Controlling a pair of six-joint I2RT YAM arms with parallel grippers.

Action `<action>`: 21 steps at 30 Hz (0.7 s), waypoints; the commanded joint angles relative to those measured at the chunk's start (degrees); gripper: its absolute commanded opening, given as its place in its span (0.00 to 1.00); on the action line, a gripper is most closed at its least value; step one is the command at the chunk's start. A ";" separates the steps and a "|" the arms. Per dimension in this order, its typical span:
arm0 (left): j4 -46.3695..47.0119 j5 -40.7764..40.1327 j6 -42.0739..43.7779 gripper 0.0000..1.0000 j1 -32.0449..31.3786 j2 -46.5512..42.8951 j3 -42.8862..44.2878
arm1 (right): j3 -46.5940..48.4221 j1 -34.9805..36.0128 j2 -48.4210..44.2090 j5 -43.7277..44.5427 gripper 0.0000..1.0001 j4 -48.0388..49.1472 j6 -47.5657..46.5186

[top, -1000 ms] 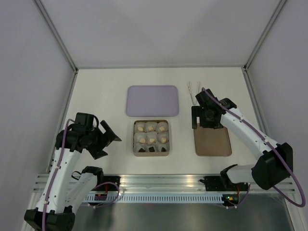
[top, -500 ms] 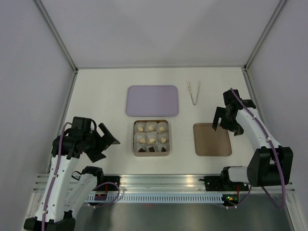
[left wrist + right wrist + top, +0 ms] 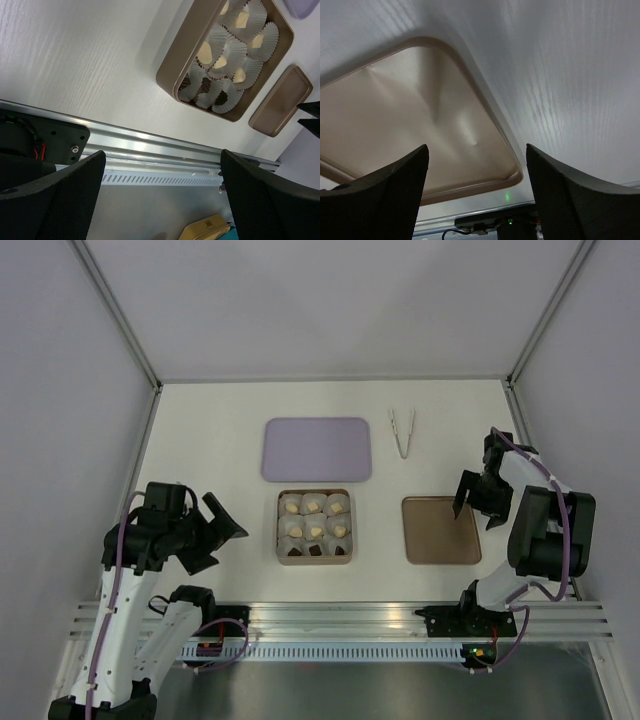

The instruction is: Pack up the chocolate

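Note:
The chocolate [image 3: 315,529] sits in white crinkled paper cups inside a brown box [image 3: 277,532] at the table's middle: cream pieces [image 3: 205,50] in the far rows, dark squares [image 3: 185,90] in the near row. My left gripper [image 3: 221,540] hangs open to the left of the box, holding nothing; the left wrist view shows its gripper [image 3: 163,156] above the table's front rail. My right gripper [image 3: 478,508] is open and empty over the right edge of the brown lid [image 3: 435,540]. The right wrist view shows that gripper [image 3: 477,150] above the lid's corner [image 3: 420,115].
A lilac tray [image 3: 316,448] lies behind the box. Metal tongs [image 3: 402,430] lie at the back right. The lid [image 3: 280,102] rests right of the box. An aluminium rail [image 3: 340,615] runs along the table's near edge, and grey walls close in the table.
My right arm has swung from over the lid's far left corner out to its right edge, folding back toward its base. My left arm has barely moved.

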 commanded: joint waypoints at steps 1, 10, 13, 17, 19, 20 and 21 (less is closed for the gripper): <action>-12.85 2.31 1.54 1.00 -0.25 0.07 2.98 | 0.82 -2.02 3.41 -2.04 0.82 1.76 -1.74; -12.85 2.75 -0.39 1.00 -0.25 -1.42 3.77 | -0.06 -2.28 5.96 -5.91 0.62 2.81 -1.92; -12.85 3.10 -1.53 1.00 -0.25 -2.39 4.21 | -0.58 -2.28 6.31 -6.61 0.54 3.25 -1.65; -12.85 3.63 -2.50 0.99 -0.25 -3.62 4.03 | -0.67 -2.28 7.10 -7.23 0.44 3.25 -1.65; -12.85 3.81 -3.03 1.00 -0.25 -4.15 3.95 | -0.67 -2.28 7.37 -7.58 0.36 3.34 -1.91; -12.85 3.81 -3.12 1.00 -0.25 -4.32 3.95 | -0.76 -2.28 7.46 -7.49 0.34 3.25 -1.83; -12.85 3.89 -3.29 1.00 -0.25 -4.41 3.95 | -0.67 -2.28 7.46 -7.58 0.33 3.34 -1.91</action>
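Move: The brown lid's middle lies about 7 cm to the left of the right hand, 3 cm back and some 3 cm below, with its right rim almost under the open fingers. The tweezers lie about 19 cm ahead and 16 cm to the left of this hand, and the filled chocolate box about 36 cm to its left and 3 cm back. From the left hand, the lid is roughly 45 cm to the right, 8 cm ahead and 17 cm below. The right hand sinks about 3 cm onto the lid's right rim, most of it at once, then edges about 1 cm left as its fingertips tilt some 5 degrees leftward. Its fingers close from nearly wide to about a third open, one over the inside of the lid and the other against the outside of the rim, nudging the lid left, while the empty left hand rises about 2 cm. ##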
